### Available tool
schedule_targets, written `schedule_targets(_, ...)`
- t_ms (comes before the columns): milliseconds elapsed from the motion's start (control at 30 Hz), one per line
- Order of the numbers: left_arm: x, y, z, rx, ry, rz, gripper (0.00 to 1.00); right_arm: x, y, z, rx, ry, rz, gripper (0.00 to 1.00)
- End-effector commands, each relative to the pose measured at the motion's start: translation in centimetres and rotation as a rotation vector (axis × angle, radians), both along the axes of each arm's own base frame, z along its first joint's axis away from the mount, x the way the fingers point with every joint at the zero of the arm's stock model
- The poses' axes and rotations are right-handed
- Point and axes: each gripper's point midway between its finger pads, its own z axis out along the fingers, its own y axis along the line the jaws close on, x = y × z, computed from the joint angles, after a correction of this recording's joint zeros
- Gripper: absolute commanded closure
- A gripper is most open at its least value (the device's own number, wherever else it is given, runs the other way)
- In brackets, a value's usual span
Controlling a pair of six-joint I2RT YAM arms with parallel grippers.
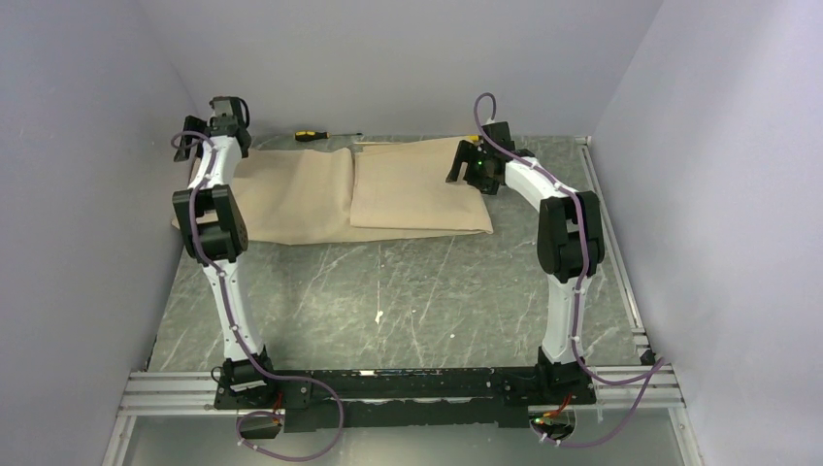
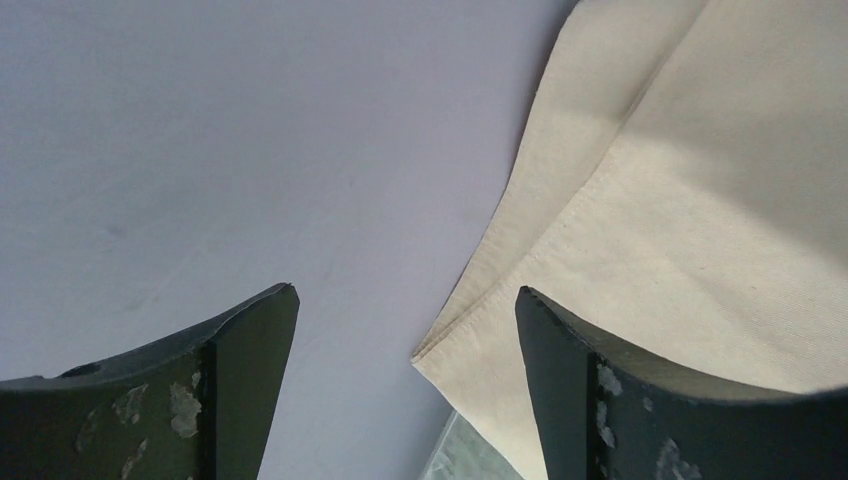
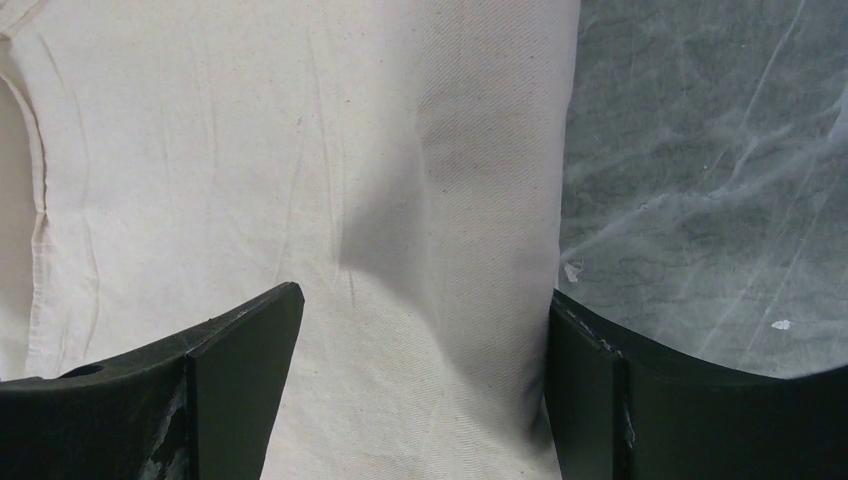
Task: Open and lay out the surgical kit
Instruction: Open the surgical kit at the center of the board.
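Note:
The surgical kit shows as a large beige wrap cloth (image 1: 320, 194) at the back of the table. Its left half lies spread flat toward the left wall, and its right half is a folded flap (image 1: 417, 194) lying on top. Whatever is under the cloth is hidden. My left gripper (image 1: 229, 115) (image 2: 406, 300) is at the cloth's far left end, open, with a stitched cloth corner (image 2: 480, 330) lying loose below the gap between the fingers. My right gripper (image 1: 464, 163) (image 3: 425, 295) hovers open over the folded flap's right edge (image 3: 540, 200), holding nothing.
A yellow-and-black screwdriver (image 1: 315, 135) lies behind the cloth by the back wall. The purple left wall (image 2: 200, 150) is very close to the left gripper. Grey marbled tabletop (image 1: 388, 291) stretches in front of the cloth, and a metal rail (image 1: 607, 223) runs along the right side.

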Motion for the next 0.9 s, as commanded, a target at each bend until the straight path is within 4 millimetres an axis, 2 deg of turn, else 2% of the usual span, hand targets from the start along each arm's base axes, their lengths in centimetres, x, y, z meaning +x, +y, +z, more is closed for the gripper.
schedule_targets(0, 0.1, -1.9, 7.1, -0.078, -0.198, -0.021, 0.14, 0.6, 0.4, 4.3, -0.013, -0.093, -0.004, 0.13)
schedule_targets(100, -0.3, -2.2, 6.9, -0.114, -0.213, -0.014, 0.12, 0.5, -0.8, 5.3, -0.061, -0.102, -0.036, 0.12)
schedule_targets(167, -1.1, -2.4, 5.9, -0.148, -0.201, 0.010, 0.11, 0.3, -1.2, 5.6, -0.079, -0.106, -0.046, 0.12)
schedule_targets(267, -3.3, -2.2, 4.0, -0.220, -0.190, 0.110, 0.10, -0.3, -1.4, 5.2, -0.086, -0.095, -0.045, 0.12)
schedule_targets(433, -7.5, -3.4, 0.4, -0.543, -0.317, 0.361, 0.09, -1.3, -1.4, 4.4, -0.083, -0.079, -0.031, 0.12)
schedule_targets(533, -9.1, -4.1, -1.4, -0.711, -0.447, 0.461, 0.10, -1.4, -1.4, 4.3, -0.087, -0.079, -0.020, 0.12)
schedule_targets(633, -10.2, -3.9, -2.1, -0.748, -0.561, 0.506, 0.10, -1.5, -1.2, 4.2, -0.085, -0.076, -0.008, 0.13)
schedule_targets(867, -12.3, -1.2, -4.9, -0.753, -0.723, 0.611, 0.14, -1.6, -1.4, 4.1, -0.090, -0.073, -0.006, 0.13)
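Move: Behind and below the left hand, whose fingers are open near the left wall, the kit cloth's near left corner lies roughly 14 cm back, 3 cm to the left and 11 cm lower. The folded flap's left edge is about 42 cm to that hand's right and 4 cm back. For the right hand, the same corner is some 75 cm left, 12 cm back and 6 cm down; the kit's right edge is level with it, about 4 cm to its right and 5 cm down. Rising about 4 cm clear of the cloth first, the left hand then sweeps back some 15 cm and down past its starting height towards the kit's near left corner. Its wrist turns roughly 60 degrees, so the open fingers point more steeply down over the near edge. The right hand, still open over the right edge, lifts about 2 cm and eases slightly back and right. ##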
